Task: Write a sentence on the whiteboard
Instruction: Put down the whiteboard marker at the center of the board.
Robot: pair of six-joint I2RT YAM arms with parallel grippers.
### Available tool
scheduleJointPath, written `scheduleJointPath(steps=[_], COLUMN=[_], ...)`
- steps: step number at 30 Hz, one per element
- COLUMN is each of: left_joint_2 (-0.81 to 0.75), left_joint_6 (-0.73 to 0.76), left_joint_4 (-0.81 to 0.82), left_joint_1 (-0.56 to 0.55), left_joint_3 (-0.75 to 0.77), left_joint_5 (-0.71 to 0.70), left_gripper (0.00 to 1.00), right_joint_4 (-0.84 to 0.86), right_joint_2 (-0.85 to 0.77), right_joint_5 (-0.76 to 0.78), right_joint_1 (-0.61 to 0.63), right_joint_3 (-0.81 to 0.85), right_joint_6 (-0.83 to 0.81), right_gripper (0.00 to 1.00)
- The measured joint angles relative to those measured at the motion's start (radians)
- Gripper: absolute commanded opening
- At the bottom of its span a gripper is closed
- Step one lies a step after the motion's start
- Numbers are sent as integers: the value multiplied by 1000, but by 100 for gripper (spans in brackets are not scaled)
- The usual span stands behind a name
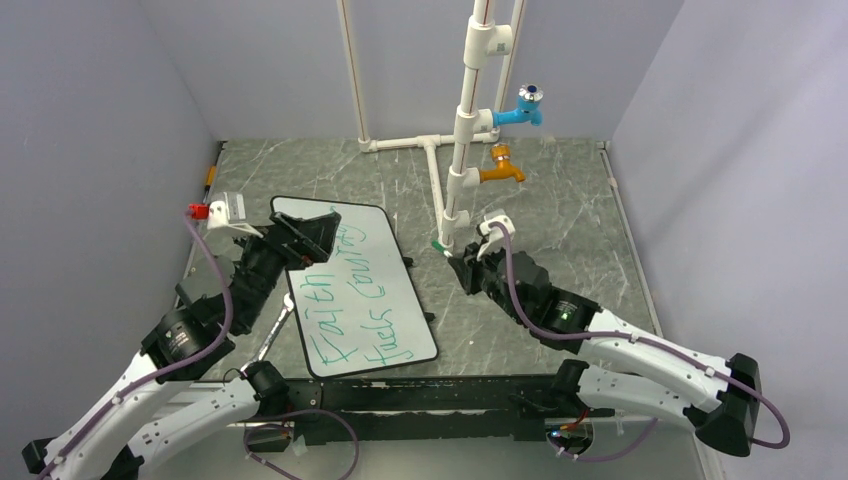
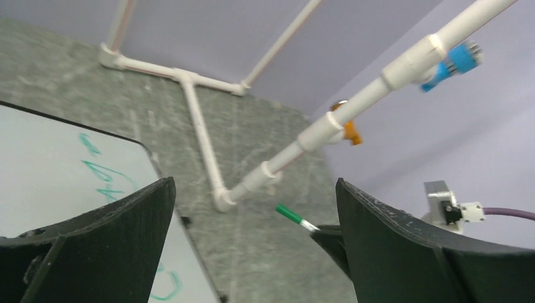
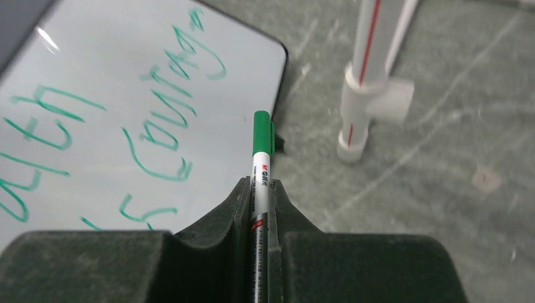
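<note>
The whiteboard (image 1: 415, 325) lies flat left of the table's middle, and the sentence (image 1: 350, 300) runs across it in two lines of green handwriting. My left gripper (image 1: 305, 235) hangs open over the board's far left corner with nothing between its fingers. In the left wrist view the left gripper (image 2: 253, 183) shows wide-apart jaws, with the board (image 2: 50, 158) at lower left. To the right of the board, my right gripper (image 1: 462, 262) is shut on a white marker (image 1: 440, 247) with a green cap. In the right wrist view the marker (image 3: 262, 151) points past the board's corner (image 3: 252, 44).
A white pipe frame (image 1: 462, 150) stands upright behind the right gripper, carrying a blue tap (image 1: 522, 108) and an orange tap (image 1: 500, 172). Its floor pipes (image 1: 410, 142) run along the back. A small red and white fitting (image 1: 215, 208) sits at far left. Walls close three sides.
</note>
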Motion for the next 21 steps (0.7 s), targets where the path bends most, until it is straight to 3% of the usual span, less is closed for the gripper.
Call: scheduleJointPath(steps=[9,18,21], left_joint_2=[29,26,16], left_joint_6=[312,474,505], left_joint_4=[-91,-156,-153], left_joint_1=[0,0,0], left_joint_3=[45,49,29], left_joint_5=[-153,-312,-348], left_gripper=[99,99,99], right_joint_4=[-57,-19,-10], right_joint_2=[-26,79,124], right_joint_5=[87,179,189], right_joint_1=[-3,-30,-41], right_joint_3=[-228,-314,-320], right_joint_6=[208,319,334], right_gripper=[0,0,7])
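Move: The right gripper already holds the marker. The middle of the whiteboard lies about 18 cm to its left, some 7 cm farther out and 23 cm below. The near black clip on the board's right edge is roughly level with this gripper, 4 cm to its left and 24 cm down; the pipe stand's foot is 16 cm ahead and about 1 cm left, 25 cm down. From the left gripper the board's middle lies 9 cm ahead, 4 cm right, 37 cm below. Sink the right gripper quickly, about 17 cm, towards the bare table beside the whiteboard, sliding right away from the board's edge; keep the marker pinched while tipping the fingers down and swinging them clockwise. Draw the left gripper, empty and still open, some 8 cm left and slightly down, rolling its left side up and turning it counter-clockwise. ##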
